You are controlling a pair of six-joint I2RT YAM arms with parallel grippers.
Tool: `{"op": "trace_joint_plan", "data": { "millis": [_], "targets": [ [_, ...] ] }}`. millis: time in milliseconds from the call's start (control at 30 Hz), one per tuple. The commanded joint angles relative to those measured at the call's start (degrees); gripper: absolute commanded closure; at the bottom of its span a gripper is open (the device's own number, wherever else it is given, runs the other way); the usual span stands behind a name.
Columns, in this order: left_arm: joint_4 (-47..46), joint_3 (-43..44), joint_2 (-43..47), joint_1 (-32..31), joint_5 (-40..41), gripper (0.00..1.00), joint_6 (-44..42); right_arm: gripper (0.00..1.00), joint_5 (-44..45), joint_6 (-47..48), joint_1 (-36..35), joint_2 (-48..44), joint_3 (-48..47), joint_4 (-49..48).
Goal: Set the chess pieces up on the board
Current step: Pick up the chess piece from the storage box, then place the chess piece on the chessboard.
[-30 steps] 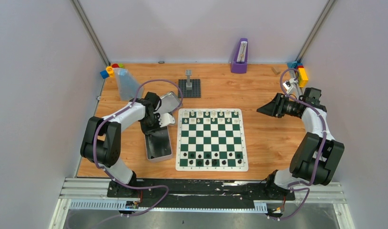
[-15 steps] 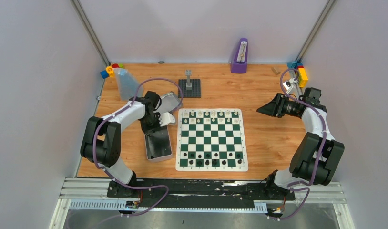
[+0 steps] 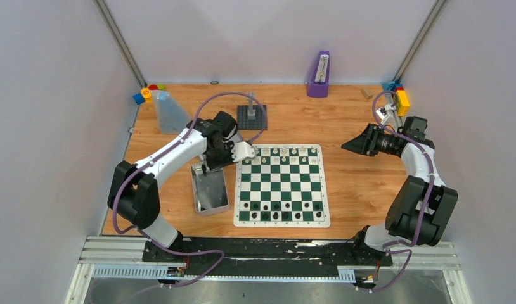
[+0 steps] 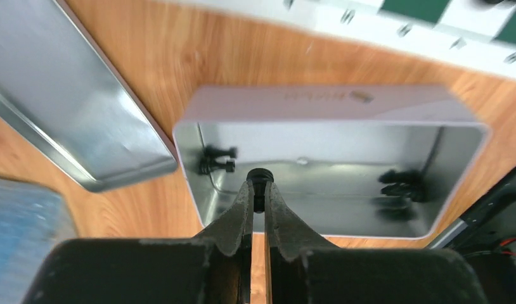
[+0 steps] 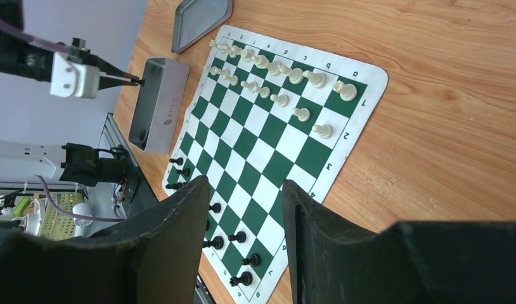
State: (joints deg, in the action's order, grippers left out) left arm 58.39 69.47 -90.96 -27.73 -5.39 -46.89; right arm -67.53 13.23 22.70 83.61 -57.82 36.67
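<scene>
The green and white board (image 3: 281,179) lies mid-table. Cream-white chess pieces (image 3: 281,152) fill much of its two far rows, and black ones (image 3: 279,211) stand in its two near rows. My left gripper (image 3: 205,168) hangs above the far end of the open silver tin (image 3: 210,190), shut on a small black piece (image 4: 260,182). A few more black pieces (image 4: 215,161) lie inside the tin (image 4: 331,104). My right gripper (image 3: 347,145) hovers open and empty to the right of the board, and its view shows the board (image 5: 268,133) below it.
The tin's lid (image 4: 65,107) lies on the wood beside the tin. A grey brick tower on a dark baseplate (image 3: 251,114) stands behind the board. A purple object (image 3: 318,75), coloured bricks (image 3: 148,94) and a bluish clear container (image 3: 168,113) sit along the back.
My left gripper closed on a black piece in the tin and lifted it, and the wrist swung toward the board's far left corner. The right arm has not moved.
</scene>
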Motion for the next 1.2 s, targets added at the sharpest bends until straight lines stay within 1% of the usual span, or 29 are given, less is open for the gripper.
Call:
{"op": "trace_joint_plan", "data": {
  "millis": [0, 100, 233, 267, 300, 433, 567, 700, 1167],
  "targets": [
    [6.1, 9.1, -0.3, -9.4, -0.1, 0.96, 6.8, 0.53, -1.0, 1.4, 0.2, -1.0, -2.9, -0.4],
    [8.3, 15.4, -4.4, -16.4, 1.0, 0.96, 9.2, 0.54, 0.2, 1.0, 0.2, -1.2, -3.1, -0.4],
    [11.4, 28.9, -13.2, -24.9, 2.1, 0.95, 11.8, 0.54, 2.1, 0.7, 0.2, -2.0, -3.3, -0.4],
    [12.0, 31.3, -16.5, -26.1, 2.1, 0.95, 12.5, 0.54, 2.7, 0.6, 0.2, -2.4, -3.5, -0.4],
    [13.5, 35.8, -18.0, -28.6, 2.1, 0.95, 12.9, 0.55, 3.3, 0.4, 0.2, -2.6, -3.6, -0.4],
    [17.1, 47.8, -28.8, -35.0, 2.5, 0.95, 14.7, 0.55, 5.1, 0.0, 0.5, -3.3, -3.9, -0.4],
    [18.5, 55.4, -35.1, -39.0, 3.9, 0.94, 15.1, 0.55, 6.0, -0.5, 1.0, -3.6, -4.1, -0.4],
    [17.8, 57.0, -39.7, -40.4, 3.7, 0.94, 15.6, 0.55, 5.6, -0.8, 1.6, -3.8, -4.0, -0.4],
    [15.0, 55.9, -43.5, -41.3, -1.2, 0.92, 18.3, 0.55, 4.0, -1.2, 1.8, -2.6, -4.0, -0.2]
  ]
}}
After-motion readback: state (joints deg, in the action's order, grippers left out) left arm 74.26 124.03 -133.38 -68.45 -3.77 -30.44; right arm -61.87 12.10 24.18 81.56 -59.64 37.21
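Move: The left gripper already holds a black chess piece above the storage box. The gap in the black front row, its likely square, lies about 28 cm to its right, 14 cm back and 7 cm below. Level with that gap, pawns stand some 4 cm to either side; a back-row piece stands 4 cm nearer the base. From the idle right hand the gap is roughly 16 cm left, 18 cm back and 15 cm down. Carry the held black piece with the left gripper to the right, away from the storage box and out over the board, about 29 cm in all and some 9 cm back. Rise roughly 6 cm first, then sink about 8 cm, turning the wrist some 25 degrees clockwise and keeping the fingers shut; stop above the black side, short of the front-row gap. Ease the empty right hand 2 cm to the right. ##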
